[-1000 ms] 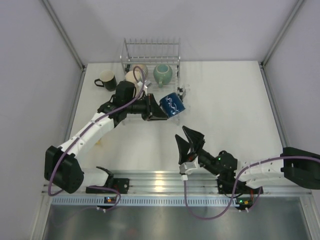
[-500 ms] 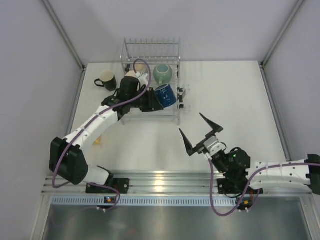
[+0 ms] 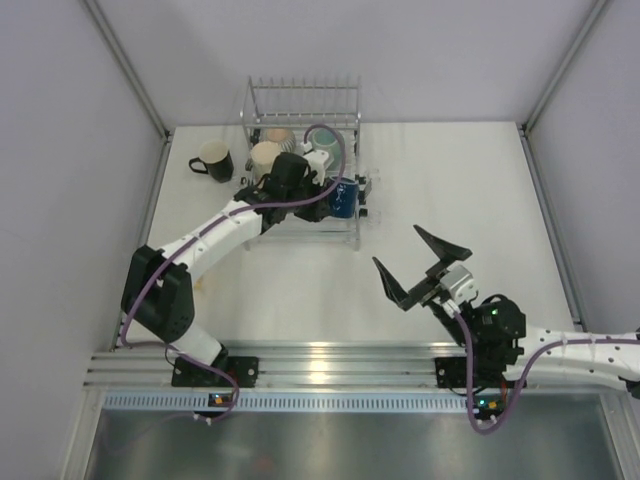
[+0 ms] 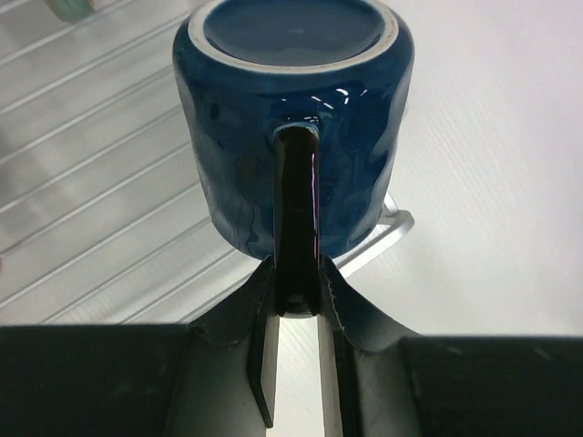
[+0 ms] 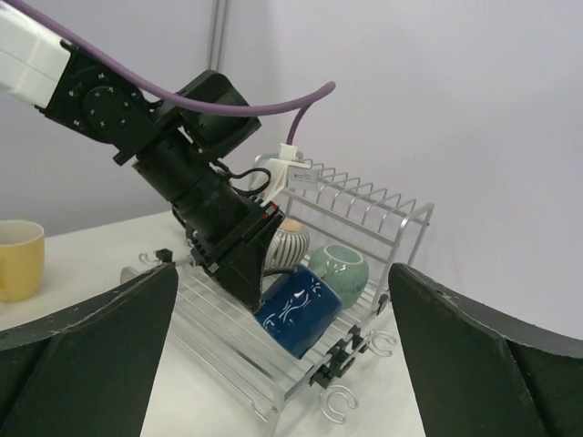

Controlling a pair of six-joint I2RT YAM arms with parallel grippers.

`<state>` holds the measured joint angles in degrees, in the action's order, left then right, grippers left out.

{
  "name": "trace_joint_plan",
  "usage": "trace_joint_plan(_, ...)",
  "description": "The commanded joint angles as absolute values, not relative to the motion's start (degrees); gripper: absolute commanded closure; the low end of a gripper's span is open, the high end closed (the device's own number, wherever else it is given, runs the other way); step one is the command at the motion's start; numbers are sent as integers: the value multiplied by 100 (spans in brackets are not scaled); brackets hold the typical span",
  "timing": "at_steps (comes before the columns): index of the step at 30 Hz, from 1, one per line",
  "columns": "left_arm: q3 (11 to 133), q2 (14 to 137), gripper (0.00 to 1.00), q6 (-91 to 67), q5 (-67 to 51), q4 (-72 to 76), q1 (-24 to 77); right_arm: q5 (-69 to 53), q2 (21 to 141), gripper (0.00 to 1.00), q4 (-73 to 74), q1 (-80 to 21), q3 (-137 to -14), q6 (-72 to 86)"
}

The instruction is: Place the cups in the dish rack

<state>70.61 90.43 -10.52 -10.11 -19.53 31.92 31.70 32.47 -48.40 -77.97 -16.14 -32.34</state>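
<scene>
My left gripper (image 4: 296, 282) is shut on the handle of a dark blue cup (image 4: 291, 137) with white markings. It holds the cup tilted, base up, low over the near right end of the dish rack (image 3: 300, 105); I cannot tell whether the cup touches the wires. In the top view the left gripper (image 3: 328, 195) and the blue cup (image 3: 346, 198) sit at the rack's right side. A teal-green cup (image 5: 339, 269), a ribbed beige cup (image 5: 290, 244) and a cream cup (image 3: 265, 156) are in the rack. My right gripper (image 3: 396, 246) is wide open and empty.
A black mug (image 3: 212, 160) with a cream inside stands on the table left of the rack. A yellowish cup (image 5: 18, 259) stands on the table at the left edge of the right wrist view. Grey walls close in the table's sides.
The left arm carried the blue cup down onto the rack's right end. The right gripper opened wide and drew back to the right.
</scene>
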Motion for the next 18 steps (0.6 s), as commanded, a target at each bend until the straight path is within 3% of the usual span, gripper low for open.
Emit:
trace_joint_plan(1,7085,8991,100,-528,-695,-739,3164,3173,2814,1,-4685,-7875,-1556,-3173)
trace_joint_plan(18,6223,9325,100,-439,-133,1256,3094,3217,2232,1,-4456,-7884,-1388,-3445)
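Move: My left hand already holds the blue mug by its handle. The free spot at the rack's near right part lies about 8 cm ahead, 4 cm to the right and 8 cm below. Beyond it the green mug sits 14 cm ahead of me, straight on, and the cream cup 11 cm ahead and 12 cm left, both some 6 cm lower. From my right hand that spot is roughly 25 cm ahead, 10 cm left and 24 cm down. Still pinching the blue mug's handle, my left hand carries it forward over the rack towards the green mug, nearly level at first, then sinking too, about 4 cm each way, while the fingers tip up some 10 degrees. My empty right hand, wide open, draws off about 3 cm to the right, away from the rack, then stops. ##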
